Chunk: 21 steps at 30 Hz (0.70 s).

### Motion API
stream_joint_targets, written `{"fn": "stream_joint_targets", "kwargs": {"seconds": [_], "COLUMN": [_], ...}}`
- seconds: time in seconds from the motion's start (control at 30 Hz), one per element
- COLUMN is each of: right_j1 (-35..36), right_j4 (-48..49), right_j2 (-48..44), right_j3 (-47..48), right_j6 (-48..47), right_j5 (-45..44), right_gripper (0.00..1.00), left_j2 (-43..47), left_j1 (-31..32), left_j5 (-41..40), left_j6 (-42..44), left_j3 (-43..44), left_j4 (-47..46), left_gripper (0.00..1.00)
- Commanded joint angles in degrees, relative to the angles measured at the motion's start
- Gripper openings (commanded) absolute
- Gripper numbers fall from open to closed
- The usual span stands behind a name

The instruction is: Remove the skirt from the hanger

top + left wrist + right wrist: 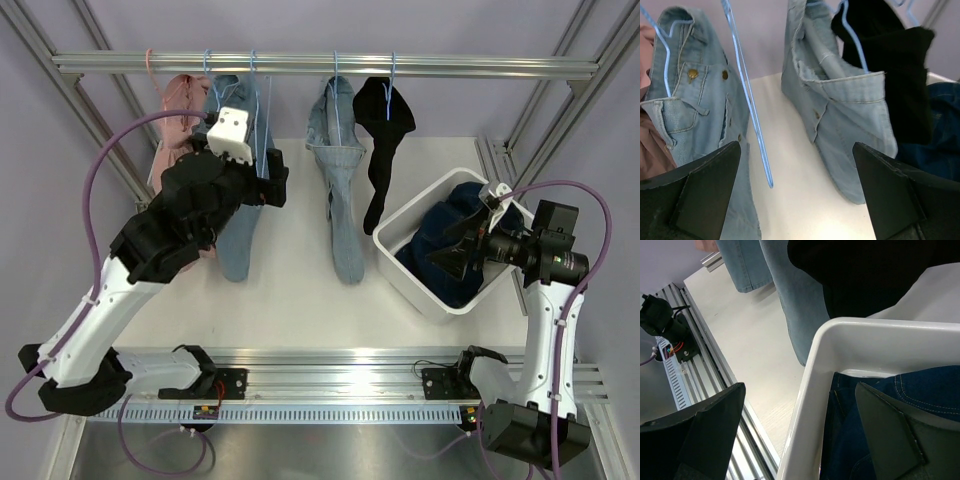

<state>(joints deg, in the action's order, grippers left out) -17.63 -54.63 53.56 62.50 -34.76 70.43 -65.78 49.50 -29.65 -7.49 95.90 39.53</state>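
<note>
Garments hang on blue hangers from the rail (pixel 320 65). A light denim skirt (pixel 236 225) hangs at the left, and in the left wrist view (pixel 695 100) it sits by my left finger. A bare blue hanger (pixel 747 110) hangs just right of it. A second light denim garment (pixel 342 190) hangs in the middle, also in the left wrist view (pixel 840 110). My left gripper (pixel 268 188) is open and empty, facing the gap between the two denim pieces (pixel 800 200). My right gripper (pixel 452 255) is open and empty, straddling the bin's left rim (pixel 797 440).
A pink garment (pixel 178 120) hangs far left and a black one (pixel 385 130) right of the middle denim. A white bin (pixel 400 265) at the right holds dark blue denim (pixel 450 240); its rim (pixel 840 340) fills the right wrist view. Frame posts stand at both sides.
</note>
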Motion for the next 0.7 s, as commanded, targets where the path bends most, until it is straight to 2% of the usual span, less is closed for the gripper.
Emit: {"fn": "stream_joint_targets", "kwargs": {"seconds": [0.0, 0.5, 0.67], "right_j1": [0.0, 0.0, 0.0], "right_j4": [2.9, 2.8, 2.3], "right_j2": [-2.3, -3.2, -3.6], "right_j3": [-1.2, -1.7, -1.6], "right_j6": [-0.5, -0.6, -0.8], "right_j5": [2.1, 1.9, 2.2], "right_gripper": [0.99, 1.0, 1.0], "left_j2": [-0.6, -9.8, -13.7], "left_j1": [-6.5, -22.6, -26.9], "left_j5": [7.7, 18.6, 20.7], "left_j6": [-1.4, -0.2, 0.3], "left_j3": [3.3, 14.8, 22.6], "left_j4": [0.2, 5.6, 9.0], "left_gripper": [0.99, 0.99, 0.99]}}
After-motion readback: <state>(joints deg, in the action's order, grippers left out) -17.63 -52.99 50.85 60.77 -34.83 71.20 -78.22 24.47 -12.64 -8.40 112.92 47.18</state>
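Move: The blue hanger holding the left light denim skirt is about 24 cm ahead of the left hand, some 10 cm to its left and slightly above. The empty blue hanger stands some 20 cm ahead, nearly in line with the hand, its near end drooping lower. The pink skirt is about 9 cm to the left of the light denim skirt's hanger. From the right hand, that same hanger is roughly 30 cm ahead, 62 cm left and 20 cm higher. Towards the light denim skirt's hanger, just below the rail, the left hand reaches about 8 cm forward and 6 cm to its left, dipping slightly before it climbs a few centimetres. The wrist swings some 10 degrees counter-clockwise to face the rail more squarely; the fingers stay wide open and hold nothing. ##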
